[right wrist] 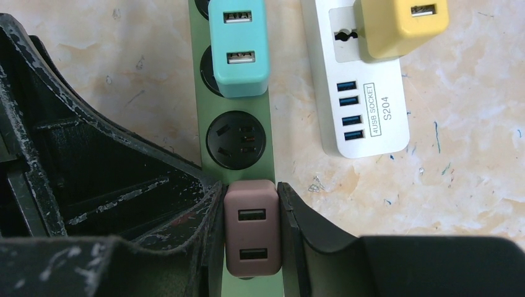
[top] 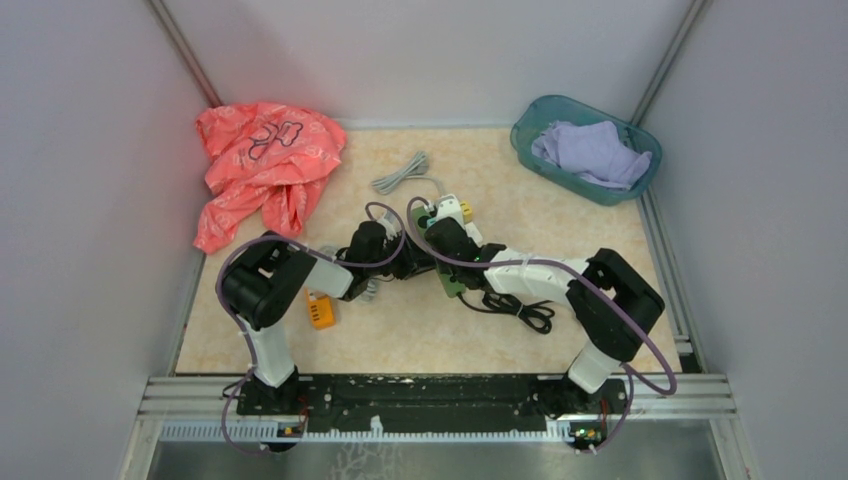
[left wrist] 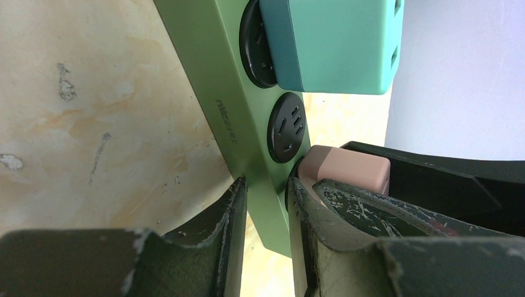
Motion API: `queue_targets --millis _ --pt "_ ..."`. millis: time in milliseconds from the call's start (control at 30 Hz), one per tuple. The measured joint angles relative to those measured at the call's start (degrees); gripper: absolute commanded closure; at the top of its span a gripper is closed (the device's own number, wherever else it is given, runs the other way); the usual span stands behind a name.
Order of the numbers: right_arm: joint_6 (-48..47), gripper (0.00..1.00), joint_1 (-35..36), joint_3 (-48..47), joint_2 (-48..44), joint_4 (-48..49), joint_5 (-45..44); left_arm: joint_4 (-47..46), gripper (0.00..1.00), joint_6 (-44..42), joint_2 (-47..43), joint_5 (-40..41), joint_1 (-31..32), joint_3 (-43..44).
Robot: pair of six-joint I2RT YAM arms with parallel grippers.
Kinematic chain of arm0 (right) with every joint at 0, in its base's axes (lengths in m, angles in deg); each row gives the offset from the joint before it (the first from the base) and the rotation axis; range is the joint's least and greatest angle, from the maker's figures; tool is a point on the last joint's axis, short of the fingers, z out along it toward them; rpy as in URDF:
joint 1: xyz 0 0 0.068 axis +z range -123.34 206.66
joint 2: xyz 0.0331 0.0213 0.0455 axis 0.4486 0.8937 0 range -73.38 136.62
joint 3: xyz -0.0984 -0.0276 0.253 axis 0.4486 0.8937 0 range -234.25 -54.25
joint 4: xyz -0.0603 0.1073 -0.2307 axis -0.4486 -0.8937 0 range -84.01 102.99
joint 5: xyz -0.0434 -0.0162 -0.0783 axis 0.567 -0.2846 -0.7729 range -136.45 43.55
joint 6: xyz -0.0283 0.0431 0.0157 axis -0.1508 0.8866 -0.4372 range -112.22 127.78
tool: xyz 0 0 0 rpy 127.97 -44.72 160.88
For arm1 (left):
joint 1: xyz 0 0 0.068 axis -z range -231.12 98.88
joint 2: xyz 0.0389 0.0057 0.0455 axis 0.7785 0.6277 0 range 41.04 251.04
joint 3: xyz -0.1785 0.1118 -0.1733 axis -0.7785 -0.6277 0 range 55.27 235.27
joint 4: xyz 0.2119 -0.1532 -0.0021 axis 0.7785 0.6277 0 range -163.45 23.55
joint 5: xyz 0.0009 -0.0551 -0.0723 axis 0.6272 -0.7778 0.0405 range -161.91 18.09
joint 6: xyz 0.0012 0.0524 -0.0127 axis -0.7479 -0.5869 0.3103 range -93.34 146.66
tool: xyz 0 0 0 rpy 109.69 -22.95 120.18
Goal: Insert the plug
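Observation:
A green power strip [left wrist: 247, 124] lies on the table, and my left gripper [left wrist: 266, 192] is shut on its long sides near one end. My right gripper [right wrist: 249, 189] is shut on a pink two-port USB plug [right wrist: 251, 235], which is pressed against the strip's face at the end socket; its prongs are hidden. The pink plug [left wrist: 353, 170] also shows in the left wrist view, flush against the strip. Just beyond it is an empty black socket [right wrist: 237, 141], then a teal plug [right wrist: 238, 49] seated in the strip. In the top view both grippers [top: 385, 262] [top: 445, 240] meet over the strip [top: 452, 285].
A white power strip [right wrist: 365, 105] with a yellow plug [right wrist: 399, 21] lies to the right of the green one. An orange plug [top: 320, 310] lies near the left arm. A pink cloth [top: 265, 165] is back left, a teal basket [top: 530, 125] holds a cloth back right, and a grey cable [top: 400, 172] lies behind.

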Motion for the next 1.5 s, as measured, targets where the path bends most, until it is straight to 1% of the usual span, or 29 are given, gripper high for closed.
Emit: queue_targets --millis 133,167,267,400,500,600,767,967,1133,1300,1400,1500 --pt "0.0 1.00 0.0 0.4 -0.6 0.4 0.1 0.1 0.65 0.0 -0.1 0.0 0.0 0.0" --pt "0.0 0.97 0.0 0.6 -0.8 0.7 0.1 0.2 0.65 0.0 -0.1 0.0 0.0 0.0" --pt "0.0 0.92 0.0 0.5 -1.6 0.8 0.1 0.3 0.65 0.0 -0.2 0.0 0.0 0.0" --pt "0.0 0.80 0.0 0.0 -1.7 0.0 0.1 0.4 0.64 0.0 -0.2 0.0 0.0 0.0" --pt "0.2 0.64 0.0 -1.0 -1.7 -1.9 0.4 0.5 0.64 0.0 -0.3 0.0 0.0 0.0" --pt "0.5 0.52 0.3 -2.3 -1.7 -5.0 1.4 1.1 0.64 -0.2 -0.3 0.1 0.0 0.0" --pt "0.6 0.42 1.1 -4.1 -1.9 -11.7 3.5 1.3 0.61 -0.2 -0.4 0.2 0.0 0.0" --pt "0.4 0.32 0.1 -5.5 -6.1 -13.8 4.2 3.5 0.54 -1.4 -1.8 0.7 0.0 0.0" --pt "0.0 0.21 -2.8 -5.3 -12.3 -14.0 4.4 7.1 0.47 -3.8 -6.4 2.2 -0.2 0.0" --pt "-1.0 0.12 -6.4 -2.7 -20.2 -15.0 2.9 13.1 0.41 -7.4 -15.1 3.9 -2.1 0.0" --pt "-1.9 0.09 -8.4 -0.9 -26.4 -15.7 0.7 18.1 0.38 -10.6 -22.2 6.6 -3.8 0.1" --pt "-2.7 0.08 -9.6 0.7 -32.3 -16.3 -2.1 23.8 0.35 -13.9 -29.9 10.7 -4.9 0.2"
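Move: Between the right fingers sits the pink plug, already down at the near socket of the green strip, so its middle is practically at that hand point. From this hand the teal plug is about 6 cm ahead and 2 cm left, at like height; the yellow plug roughly 10 cm ahead and 3 cm right, slightly lower; the coiled black cord 9 cm back and 13 cm right, on the table. From the left hand, at the strip's left edge, the pink plug is some 3 cm right and 2 cm above. Easing up about 1 cm with its grip still shut, the right hand then opens wide as it draws back 2 cm, freeing the pink plug, and climbs some 14 cm while swinging 10 cm right, fingertips tilting up. The left hand stays at the green strip's edge, slowly loosening, then comes free late, opening further and rising about 11 cm, with 7 cm to the left. ##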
